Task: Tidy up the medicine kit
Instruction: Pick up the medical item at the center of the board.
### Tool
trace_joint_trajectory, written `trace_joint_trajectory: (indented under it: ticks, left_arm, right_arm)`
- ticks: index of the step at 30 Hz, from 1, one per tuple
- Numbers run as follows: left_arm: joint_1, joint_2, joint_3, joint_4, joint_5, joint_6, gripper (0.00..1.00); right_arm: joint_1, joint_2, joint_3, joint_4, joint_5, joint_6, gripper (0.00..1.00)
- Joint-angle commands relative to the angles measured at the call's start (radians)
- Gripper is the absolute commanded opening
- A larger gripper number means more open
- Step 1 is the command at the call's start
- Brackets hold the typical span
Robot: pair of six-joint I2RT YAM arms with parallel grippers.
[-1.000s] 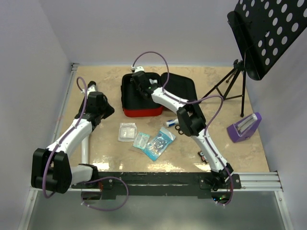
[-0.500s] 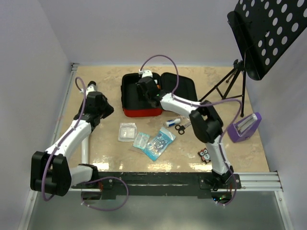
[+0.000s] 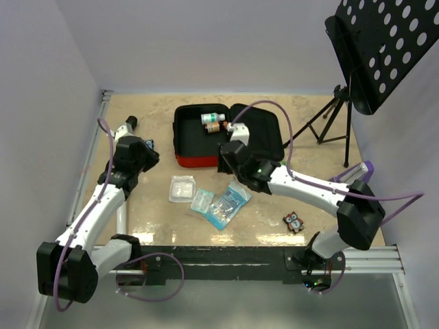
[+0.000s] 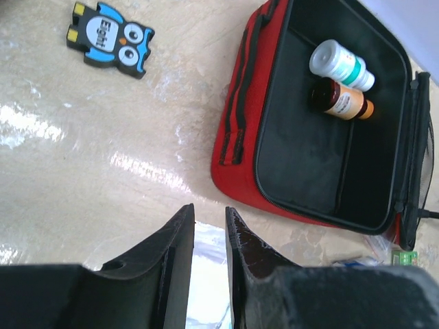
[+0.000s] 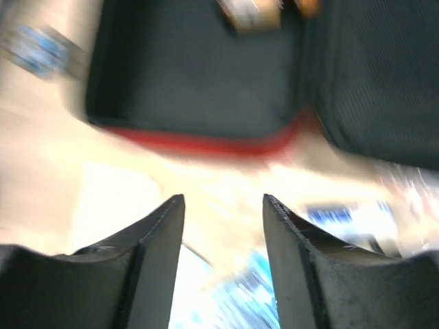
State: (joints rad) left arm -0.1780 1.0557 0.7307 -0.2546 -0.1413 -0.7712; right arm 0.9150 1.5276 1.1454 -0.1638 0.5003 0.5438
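The medicine kit (image 3: 199,140) lies open at the back of the table, red outside and black inside, with its lid (image 3: 260,127) folded out to the right. A white bottle (image 3: 212,118) and a brown bottle (image 3: 214,127) lie in its tray, also seen as the white bottle (image 4: 341,64) and the brown bottle (image 4: 341,100) in the left wrist view. My right gripper (image 3: 228,159) hovers just in front of the kit (image 5: 199,89), open and empty (image 5: 223,199). My left gripper (image 3: 145,152) is left of the kit (image 4: 240,151), jaws a narrow gap apart with nothing between (image 4: 208,209).
A white packet (image 3: 182,188), a small clear packet (image 3: 202,200) and a blue packet (image 3: 228,204) lie in front of the kit. A blue owl card (image 4: 110,38) is by the left gripper, another owl card (image 3: 294,221) near right. A purple object (image 3: 350,181) and a music stand tripod (image 3: 329,123) stand far right.
My right arm has pulled back out of the kit toward the near side, its jaws opening wider; two bottles now show in the tray. The left arm shifted only slightly.
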Motion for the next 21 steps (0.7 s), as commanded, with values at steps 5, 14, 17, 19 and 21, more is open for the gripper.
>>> trace_joint_trajectory:
  ticks: [5, 14, 17, 19, 21]
  left_arm:
    - [0.000, -0.036, -0.047, 0.011, 0.039, -0.014, 0.29]
    - [0.000, -0.051, -0.045, -0.008, 0.029, 0.010, 0.29]
    - [0.000, -0.053, -0.047, -0.008, 0.031, 0.012, 0.29]
    - [0.000, -0.049, -0.054, -0.003, 0.045, 0.010, 0.29]
    - [0.000, -0.045, -0.062, 0.006, 0.057, 0.006, 0.29]
  right_arm:
    - [-0.005, -0.100, -0.202, -0.092, 0.061, 0.160, 0.96]
    - [-0.037, 0.066, -0.204, -0.085, 0.121, 0.197, 0.96]
    - [-0.057, 0.100, -0.194, -0.085, 0.129, 0.186, 0.96]
    - [-0.057, 0.108, -0.181, -0.098, 0.151, 0.186, 0.96]
    - [-0.059, 0.108, -0.174, -0.103, 0.171, 0.182, 0.97]
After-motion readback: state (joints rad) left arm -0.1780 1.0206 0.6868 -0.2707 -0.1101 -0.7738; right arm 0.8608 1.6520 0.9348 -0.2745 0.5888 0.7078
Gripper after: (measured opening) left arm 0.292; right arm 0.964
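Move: The white-and-blue bottle I'm after lies about 10 cm to the right of my right hand, a couple of centimetres ahead and some 17 cm below. The scissors lie about 7 cm to the right of the bottle and a centimetre nearer me; the blue pouch is about 5 cm left of the bottle and 11 cm nearer. The open kit stands 18 cm ahead of my right hand, 6 cm left. From my left hand the bottle is about 29 cm right, level ahead and 14 cm below. I sink my right hand about 14 cm towards the bottle and carry it some 8 cm to the right, drawing back about 4 cm at first and then easing slightly forward. On the way I spread the half-open fingers nearly fully, tip them some 15 degrees further down, lower the hand's left side and turn the wrist a little clockwise; I don't touch the bottle yet. ##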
